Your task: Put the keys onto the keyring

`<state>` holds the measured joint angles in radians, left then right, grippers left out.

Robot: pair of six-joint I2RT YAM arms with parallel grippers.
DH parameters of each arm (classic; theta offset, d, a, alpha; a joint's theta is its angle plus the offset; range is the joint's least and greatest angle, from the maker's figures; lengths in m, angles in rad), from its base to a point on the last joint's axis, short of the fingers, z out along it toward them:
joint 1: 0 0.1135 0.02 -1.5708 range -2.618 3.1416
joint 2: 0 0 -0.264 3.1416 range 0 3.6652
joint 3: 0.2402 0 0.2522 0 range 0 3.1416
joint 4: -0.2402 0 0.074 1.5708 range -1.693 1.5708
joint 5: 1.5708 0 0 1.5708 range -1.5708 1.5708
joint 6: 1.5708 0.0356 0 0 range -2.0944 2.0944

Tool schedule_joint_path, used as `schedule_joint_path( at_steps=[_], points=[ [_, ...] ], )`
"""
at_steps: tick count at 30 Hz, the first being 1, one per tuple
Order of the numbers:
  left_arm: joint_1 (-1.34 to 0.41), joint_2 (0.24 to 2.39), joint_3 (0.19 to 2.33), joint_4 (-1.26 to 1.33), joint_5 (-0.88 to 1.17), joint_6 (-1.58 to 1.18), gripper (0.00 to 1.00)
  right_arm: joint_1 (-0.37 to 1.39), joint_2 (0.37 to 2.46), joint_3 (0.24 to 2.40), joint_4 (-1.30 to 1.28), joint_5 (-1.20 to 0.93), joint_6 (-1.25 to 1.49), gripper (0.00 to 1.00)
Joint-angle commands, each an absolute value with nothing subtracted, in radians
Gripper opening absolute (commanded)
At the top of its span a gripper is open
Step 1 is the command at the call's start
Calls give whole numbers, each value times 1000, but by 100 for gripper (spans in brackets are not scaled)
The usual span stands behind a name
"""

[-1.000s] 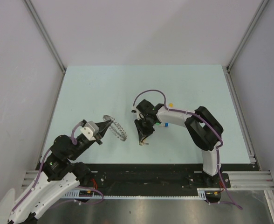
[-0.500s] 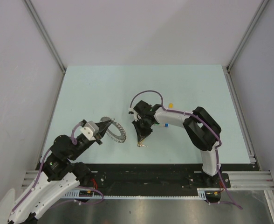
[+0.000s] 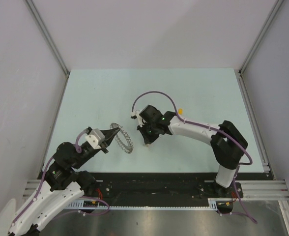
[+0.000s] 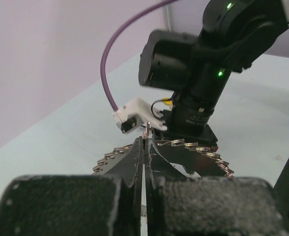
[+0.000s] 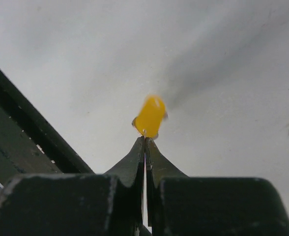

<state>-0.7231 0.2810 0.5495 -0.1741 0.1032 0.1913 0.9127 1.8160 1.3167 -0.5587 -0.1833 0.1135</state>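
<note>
The keyring, a large silver coiled ring, hangs in the air above the table's middle left, and my left gripper is shut on its rim. In the left wrist view the left gripper pinches the coiled keyring, which arcs out to both sides. My right gripper hangs just right of the ring, shut on a yellow-headed key, with the right gripper pinching that key's metal end. A second yellow key lies on the table behind the right arm.
The pale green table is walled by grey panels at left, right and back. A purple cable loops above the right wrist. The black base rail runs along the near edge. The right arm's wrist fills the view beyond the left fingers.
My right gripper has shut on the yellow key and lifted it off the table, with the arm stretching out. The ring in my left gripper has turned slightly.
</note>
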Motion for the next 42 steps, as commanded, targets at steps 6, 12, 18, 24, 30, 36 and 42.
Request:
schedule_joint_path(
  at_steps=[6,12,18,24,30,36,42],
  points=[
    [-713,321,538,-55,245,167,0,945,1447,1126,-323,-67,-49,0],
    [-704,396,540,-8,359,138,0,943,1163,949,-146,-89,-150,0],
    [-684,515,543,127,516,66,0,942,928,815,24,-175,-279,0],
    [-650,646,594,201,653,40,0,936,853,756,69,-287,-363,0],
    [-624,738,649,233,759,57,0,874,865,735,120,-438,-402,0],
    [-588,755,643,255,844,71,0,831,897,723,169,-547,-402,0],
    [-577,768,623,249,893,84,0,834,911,709,204,-595,-380,0]
  ],
)
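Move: The right hand holds the yellow key just under its fingertips. The keyring, hanging from the left fingers, has its middle about 7 cm left of the right hand, 4 cm back and 15 cm up. On the table 6 cm below, the green key is some 10 cm ahead and 8 cm right, the black-framed key about 17 cm ahead and 6 cm right. From the left hand the yellow key lies roughly 8 cm right, 3 cm ahead and 24 cm down. Straight up goes the right hand, some 21 cm, drifting back and right about 5 cm, while its wrist swings from pointing down to point level and left, fingers staying shut on the yellow key's ring. The left hand keeps its grip on the keyring and carries it 9 cm right to meet the key, dipping slightly and partly recovering, and turning about 30 degrees clockwise. ##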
